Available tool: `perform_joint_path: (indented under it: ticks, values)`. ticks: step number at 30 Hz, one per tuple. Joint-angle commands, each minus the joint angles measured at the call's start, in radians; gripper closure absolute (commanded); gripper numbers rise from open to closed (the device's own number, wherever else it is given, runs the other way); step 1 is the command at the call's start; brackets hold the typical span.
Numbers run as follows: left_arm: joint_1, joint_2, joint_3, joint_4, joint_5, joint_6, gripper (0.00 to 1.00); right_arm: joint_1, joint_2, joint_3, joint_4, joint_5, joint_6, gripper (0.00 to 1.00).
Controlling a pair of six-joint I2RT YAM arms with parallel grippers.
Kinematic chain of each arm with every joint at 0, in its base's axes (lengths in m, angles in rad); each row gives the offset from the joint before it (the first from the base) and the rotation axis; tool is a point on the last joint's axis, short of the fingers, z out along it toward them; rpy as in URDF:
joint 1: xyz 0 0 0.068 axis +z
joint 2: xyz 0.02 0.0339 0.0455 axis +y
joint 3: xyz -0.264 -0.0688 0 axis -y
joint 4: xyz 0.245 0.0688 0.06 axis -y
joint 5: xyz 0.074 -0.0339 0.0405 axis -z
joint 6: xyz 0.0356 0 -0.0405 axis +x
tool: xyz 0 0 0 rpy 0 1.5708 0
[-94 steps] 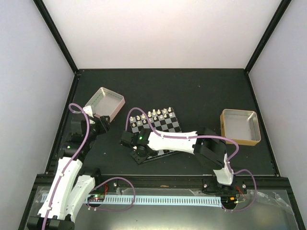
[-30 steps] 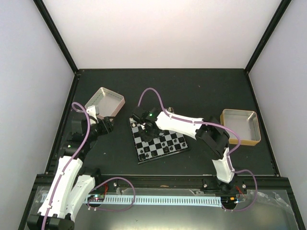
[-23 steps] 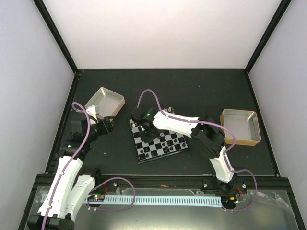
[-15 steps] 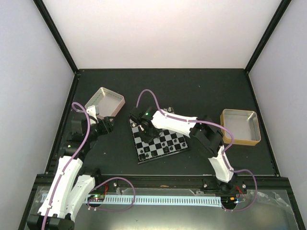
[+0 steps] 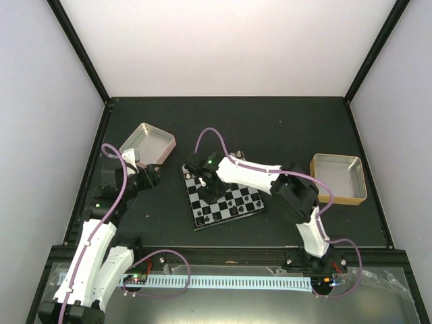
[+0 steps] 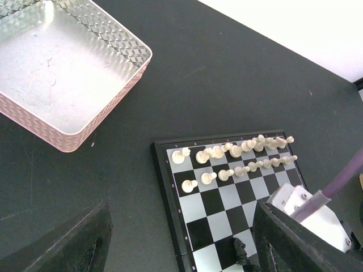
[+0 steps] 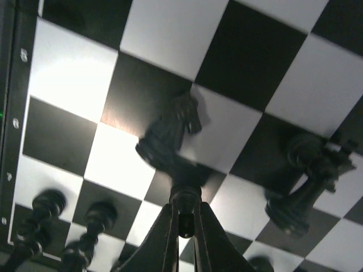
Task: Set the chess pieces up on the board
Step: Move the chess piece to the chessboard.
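The board (image 5: 226, 202) lies at the table's middle, with white chess pieces (image 6: 232, 157) in two rows at its far side. My right gripper (image 5: 208, 191) hangs over the board's left part, shut on a small black piece (image 7: 185, 199) held by its top between the fingertips (image 7: 170, 226). A black knight (image 7: 169, 135) lies on its side just beyond it, a taller black piece (image 7: 303, 190) to the right, and black pawns (image 7: 45, 209) at the lower left. My left gripper (image 6: 181, 241) hovers open and empty left of the board (image 6: 227, 198).
A pink-sided metal tray (image 5: 147, 143) sits at the back left, close to my left gripper (image 5: 150, 175). A tan-sided tray (image 5: 337, 177) sits at the right. Black rails edge the table on both sides.
My right gripper's fingers have closed on the small black piece over the board's left part. The arm shifted only slightly. The left arm has stayed still.
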Motion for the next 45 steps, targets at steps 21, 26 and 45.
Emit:
perform_joint_path:
  ticks: [21,26,45]
  values:
    - [-0.006,-0.01,-0.008,0.02,0.012,0.016,0.3,0.027,-0.099,-0.094,0.006,-0.091,0.0,0.96]
    - [-0.007,-0.012,-0.011,0.018,0.014,0.013,0.3,0.029,-0.1,-0.088,-0.004,-0.076,0.004,0.82]
    - [-0.008,-0.035,0.005,-0.02,-0.036,0.011,0.29,0.028,0.021,0.114,-0.008,0.07,0.397,0.66]
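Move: The black pawn is already in my right fingers; its free square, third from the board's left edge in the pawn row, lies about 3 cm back and 1 cm right, 2 cm below. A standing pawn is on the square left of it, some 4 cm back and 2 cm left of my hand. The fallen knight lies about 2 cm ahead and 2 cm left; fallen pieces lie 3 cm ahead, 4 cm right. From my left hand that square is roughly 8 cm back, 21 cm right, 17 cm down. Keeping my right fingers shut on the pawn, I bring it back about 3 cm at an even height, veering slightly right at first, along the board into line beside the standing pawn. There I open partway and let go, then rise about 3 cm while swinging some 3.5 cm forward and as far left towards the fallen knight, turning clockwise about 15 degrees. ##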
